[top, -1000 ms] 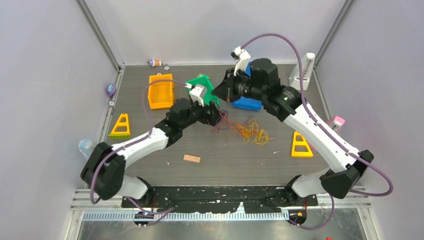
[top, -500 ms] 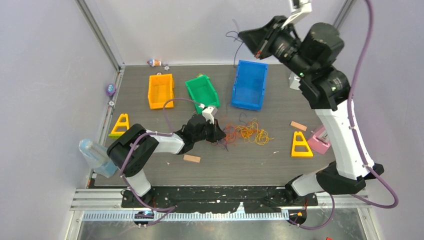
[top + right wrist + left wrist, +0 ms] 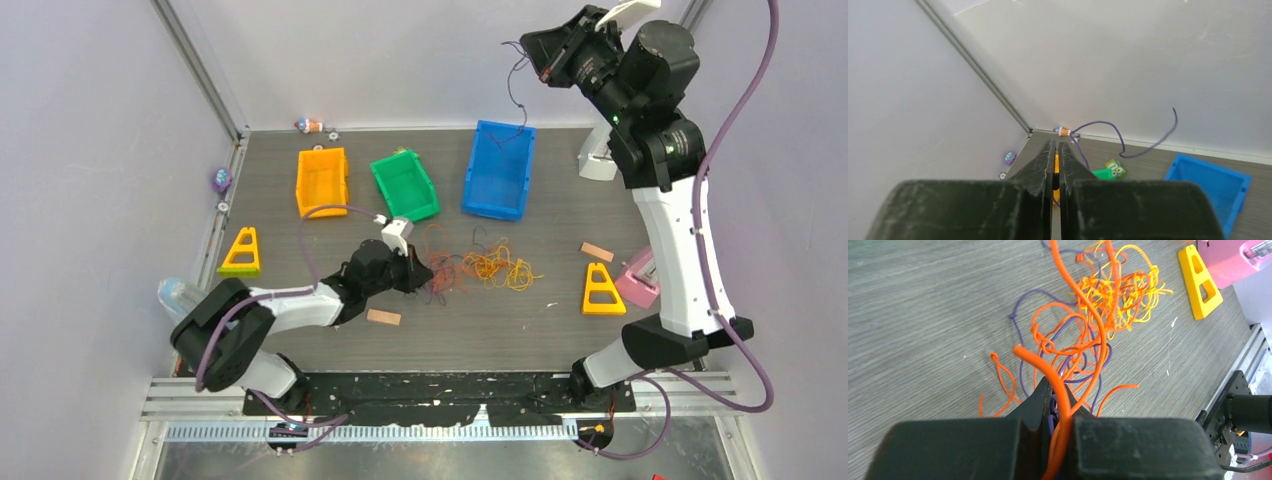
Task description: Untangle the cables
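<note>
The cables (image 3: 480, 265) lie as a loose tangle of yellow, orange and purple strands on the dark table, just right of my left gripper (image 3: 418, 275). In the left wrist view my left gripper (image 3: 1057, 387) is shut on a thick orange cable (image 3: 1083, 300) with purple strands pinched beside it; the yellow knot (image 3: 1120, 292) lies further out. My right gripper (image 3: 543, 60) is raised high near the back wall, shut on a thin purple cable (image 3: 514, 95) that dangles over the blue bin. In the right wrist view this purple cable (image 3: 1120, 142) curls out past my right gripper (image 3: 1055, 146).
Orange bin (image 3: 322, 180), green bin (image 3: 405, 185) and blue bin (image 3: 498, 170) stand in a row at the back. Yellow wedges (image 3: 241, 250) (image 3: 602, 290) flank the tangle. A pink object (image 3: 640, 278) and small wood blocks (image 3: 383, 317) (image 3: 597, 251) lie nearby.
My left gripper dropped to the table and shut on the orange and purple strands. My right arm rose from above the blue bin to high at the back right, lifting the purple cable.
</note>
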Available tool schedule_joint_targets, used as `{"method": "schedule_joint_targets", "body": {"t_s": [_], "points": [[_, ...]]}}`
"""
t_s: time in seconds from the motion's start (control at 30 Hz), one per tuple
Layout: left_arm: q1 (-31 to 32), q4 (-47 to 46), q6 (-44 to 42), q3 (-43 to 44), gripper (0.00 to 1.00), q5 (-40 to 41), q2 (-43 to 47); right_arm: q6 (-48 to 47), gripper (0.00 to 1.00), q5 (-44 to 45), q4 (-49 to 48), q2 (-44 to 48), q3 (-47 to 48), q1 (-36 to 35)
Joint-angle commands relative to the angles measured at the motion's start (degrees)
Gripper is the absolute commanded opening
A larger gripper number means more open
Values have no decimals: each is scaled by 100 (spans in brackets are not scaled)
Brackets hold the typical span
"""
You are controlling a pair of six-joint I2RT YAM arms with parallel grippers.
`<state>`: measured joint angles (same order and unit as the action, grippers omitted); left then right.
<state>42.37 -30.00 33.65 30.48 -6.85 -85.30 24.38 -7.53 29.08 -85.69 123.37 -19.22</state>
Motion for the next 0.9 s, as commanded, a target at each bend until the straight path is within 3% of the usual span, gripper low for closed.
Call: {"method": "schedule_joint_targets", "body": {"t_s": [0.0, 0.23, 0.43, 0.87], "points": [[-79, 616, -342, 8, 0, 101, 798, -18, 5, 132, -239, -199, -185, 232], [-78, 1594, -695, 225, 0, 140, 1724, 27, 5, 266, -661, -558, -1124, 394], [-80, 2400, -1035, 715, 0, 291, 2114, 15, 5, 342, -772, -1159, -1265, 489], [-80, 3236, -1304, 1291, 0, 392, 2531, -150, 5, 503, -860, -2108, -1557, 566]]}}
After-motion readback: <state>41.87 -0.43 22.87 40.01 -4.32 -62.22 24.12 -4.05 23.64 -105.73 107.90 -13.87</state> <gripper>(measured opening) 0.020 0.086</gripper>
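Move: The blue bin, where the right hand is heading with its freed purple cable, lies about 24 cm ahead of that hand, 4 cm to its right and some 54 cm below. The green bin is around 19 cm ahead and 21 cm left, about as low, and the cable tangle lies nearly straight beneath, 57 cm down and 3 cm back. From the left hand, which grips the tangle's orange-purple end, the yellow-orange heap is roughly 7 cm ahead, 13 cm right and 7 cm below. The freed purple cable, still pinched in the shut right fingers, is swept down about 26 cm and forward about 16 cm towards the blue bin, the wrist tipping some 30 degrees downward. Meanwhile the left hand keeps its grip on the orange and purple cables and lifts them about 10 cm, drifting a little left as its fingertips tilt up. ##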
